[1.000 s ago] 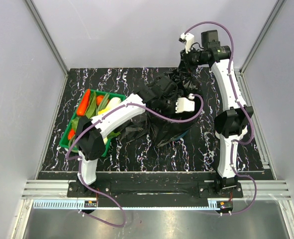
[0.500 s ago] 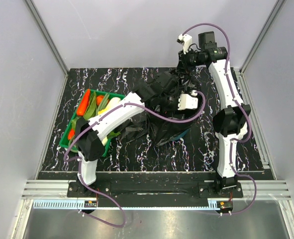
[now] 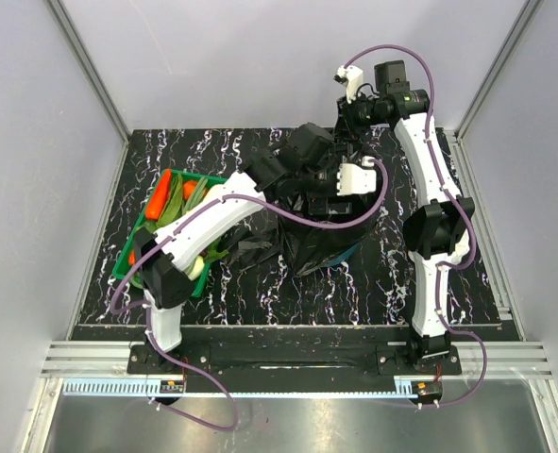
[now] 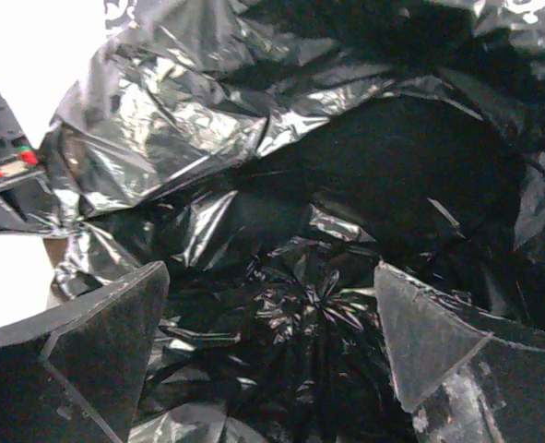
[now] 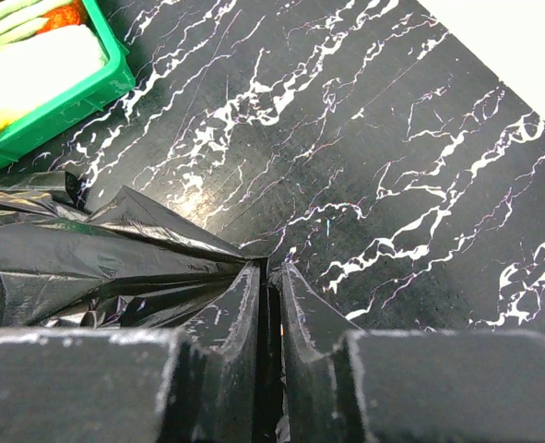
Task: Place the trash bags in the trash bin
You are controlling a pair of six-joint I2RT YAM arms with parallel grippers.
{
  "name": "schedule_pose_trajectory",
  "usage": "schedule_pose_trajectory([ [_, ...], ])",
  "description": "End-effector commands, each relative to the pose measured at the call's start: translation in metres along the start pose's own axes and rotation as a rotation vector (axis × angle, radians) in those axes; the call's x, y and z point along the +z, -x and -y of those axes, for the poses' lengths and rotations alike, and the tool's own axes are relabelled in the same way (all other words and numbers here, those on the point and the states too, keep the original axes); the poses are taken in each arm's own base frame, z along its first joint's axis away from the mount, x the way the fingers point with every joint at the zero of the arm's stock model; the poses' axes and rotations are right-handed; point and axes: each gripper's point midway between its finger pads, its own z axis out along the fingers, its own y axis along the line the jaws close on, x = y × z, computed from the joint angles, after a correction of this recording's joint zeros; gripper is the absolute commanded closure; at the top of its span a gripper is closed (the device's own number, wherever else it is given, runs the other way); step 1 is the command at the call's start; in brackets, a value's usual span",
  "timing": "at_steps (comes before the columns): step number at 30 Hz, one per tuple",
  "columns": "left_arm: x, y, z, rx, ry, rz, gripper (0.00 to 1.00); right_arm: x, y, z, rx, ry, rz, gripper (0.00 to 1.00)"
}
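A glossy black trash bag [image 4: 207, 148] lines the trash bin, of which only a teal sliver [image 3: 353, 253] shows under the film in the top view. My left gripper [image 4: 272, 341] hangs open over the bag's mouth and looks down at its gathered bottom [image 4: 318, 305]; nothing is between its fingers [image 4: 106, 341]. My right gripper [image 5: 270, 277] is shut on a taut edge of the trash bag [image 5: 88, 263], at the bin's far side [image 3: 343, 140]. More black film [image 3: 248, 253] lies on the table to the left of the bin.
A green tray [image 3: 127, 266] of vegetables sits left of the bin, and its corner [image 5: 60, 97] shows in the right wrist view. The black marble tabletop [image 5: 392, 175] stretches around it, with grey walls on three sides.
The left wrist has risen over the bin, staying open. The right gripper shifted slightly back and left, still pinching the bag's edge.
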Motion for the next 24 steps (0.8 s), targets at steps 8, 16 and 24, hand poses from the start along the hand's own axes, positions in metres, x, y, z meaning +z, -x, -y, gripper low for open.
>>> schedule_pose_trajectory([
  [8,-0.107,0.065,-0.056,-0.166,0.221,0.212,0.01,-0.02,0.026,-0.005,-0.049,-0.051,0.055,0.52],
  [16,-0.111,0.025,-0.063,-0.185,0.247,0.134,0.01,-0.043,0.042,-0.007,-0.083,-0.104,0.089,0.3],
  [24,-0.124,-0.007,-0.086,-0.346,0.284,0.183,0.01,-0.08,0.073,-0.011,-0.121,-0.19,0.168,0.16],
])
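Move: The trash bag's left rim lies about 13 cm to the left of the open left hand and 2 cm farther out, near finger height. The left hand is over the open bag mouth, with the green tray some 38 cm left, 7 cm back and 25 cm below it. The right hand still holds the bag's far rim between its fingers; from there the left rim is about 14 cm back and 13 cm left. The right fingers spread wide and let go of the bag's far rim, staying nearly in place before lifting some 3 cm. Meanwhile the left hand, jaws still wide open, climbs about 11 cm out of the bag mouth, swings some 8 cm left and slightly forward towards the left rim, then sinks 3 cm as its wrist turns about 20 degrees. ##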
